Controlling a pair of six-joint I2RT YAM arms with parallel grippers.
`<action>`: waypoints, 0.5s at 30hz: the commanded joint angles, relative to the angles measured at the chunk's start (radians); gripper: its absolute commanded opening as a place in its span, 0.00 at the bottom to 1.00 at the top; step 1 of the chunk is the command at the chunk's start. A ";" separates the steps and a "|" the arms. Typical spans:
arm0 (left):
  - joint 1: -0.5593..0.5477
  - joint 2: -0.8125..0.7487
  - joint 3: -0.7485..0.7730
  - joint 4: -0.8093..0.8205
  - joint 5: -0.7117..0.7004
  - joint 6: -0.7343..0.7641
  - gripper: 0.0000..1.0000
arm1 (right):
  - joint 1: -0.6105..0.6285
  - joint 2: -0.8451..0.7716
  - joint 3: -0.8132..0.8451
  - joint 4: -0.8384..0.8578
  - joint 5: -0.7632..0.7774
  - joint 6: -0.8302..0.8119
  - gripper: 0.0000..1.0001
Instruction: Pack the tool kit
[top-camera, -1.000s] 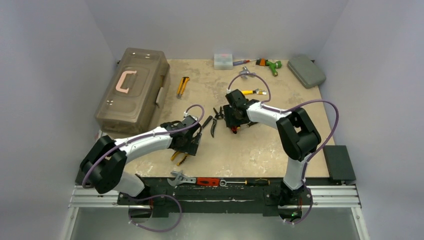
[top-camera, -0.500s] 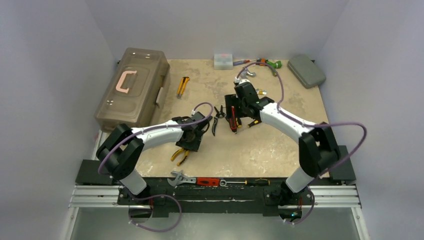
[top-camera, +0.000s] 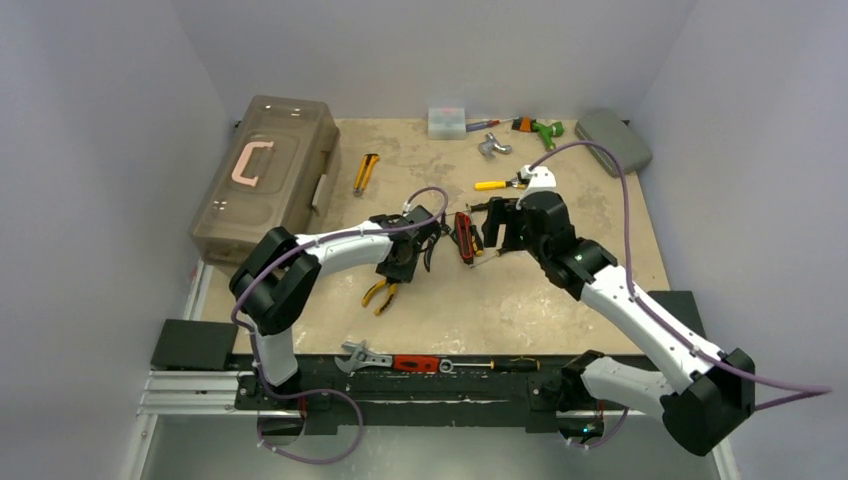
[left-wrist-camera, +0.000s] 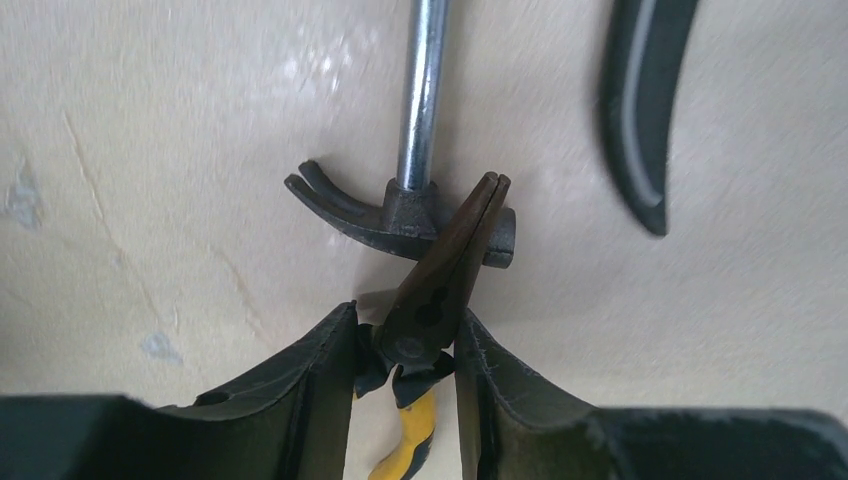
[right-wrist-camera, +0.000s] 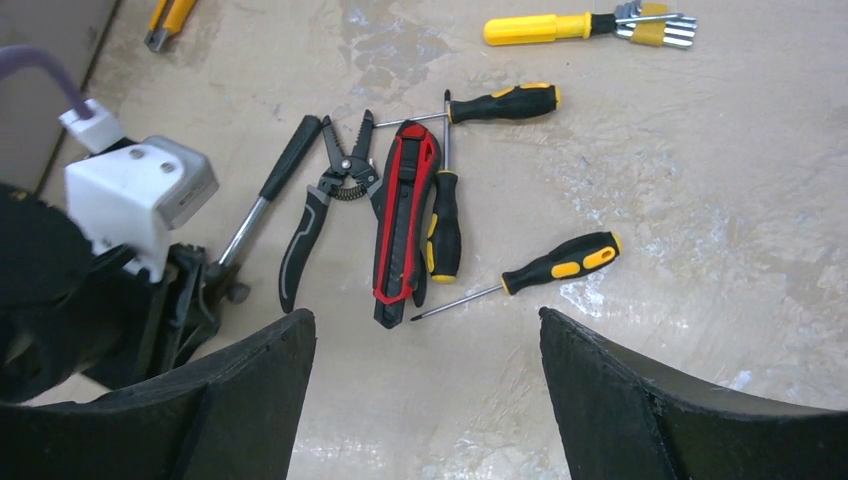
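Note:
The tan toolbox (top-camera: 265, 180) with its pink handle lies shut at the far left. My left gripper (top-camera: 408, 258) (left-wrist-camera: 405, 320) is shut on yellow-handled pliers (left-wrist-camera: 440, 290) (top-camera: 380, 292) at their pivot. Their nose rests against a small hammer head (left-wrist-camera: 400, 215). My right gripper (top-camera: 490, 225) (right-wrist-camera: 425, 320) hangs open above the table with nothing between its fingers. Just beyond it lie a red utility knife (right-wrist-camera: 400, 225) (top-camera: 463, 235), three black-and-yellow screwdrivers (right-wrist-camera: 560, 262) and black wire strippers (right-wrist-camera: 330, 190).
A red-handled wrench (top-camera: 415, 363) and a screwdriver (top-camera: 500, 364) lie along the near edge. At the back are a yellow knife (top-camera: 366, 172), a clear box (top-camera: 447, 120), a green tool (top-camera: 540, 128), a yellow hex-key set (right-wrist-camera: 585, 27) and a grey case (top-camera: 612, 140).
My left gripper closed on the pliers and carried them up and right toward the hammer. My right gripper drew back to the right of the knife and opened wider.

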 joint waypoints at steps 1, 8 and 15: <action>-0.002 0.112 0.066 0.090 0.013 0.013 0.04 | -0.004 -0.116 -0.042 -0.003 0.035 0.022 0.79; -0.003 0.225 0.295 0.102 0.150 -0.006 0.06 | -0.005 -0.203 -0.092 0.001 0.091 0.024 0.79; -0.002 0.284 0.497 0.036 0.199 -0.007 0.19 | -0.006 -0.231 -0.126 0.021 0.065 0.057 0.80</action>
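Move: The left hand, holding the pliers with their nose over the hammer head, has the wire stripper about 9 cm ahead and 10 cm to its right, roughly at table height. The hammer's middle lies some 9 cm ahead and 4 cm right of that hand, and the red cutter some 9 cm ahead and 16 cm right. From the empty right hand the stripper is about 6 cm ahead, 12 cm left and 18 cm below. Still gripping the pliers, the left hand sweeps low to the right and forward, about 9 cm right and 6 cm out, its fingertips swinging some 10 degrees to the right as it pushes the hammer along towards the wire stripper and cutter. The right hand, empty and kept open, draws back and to the right by about 4 cm in all, first rising a little and then starting to sink. ##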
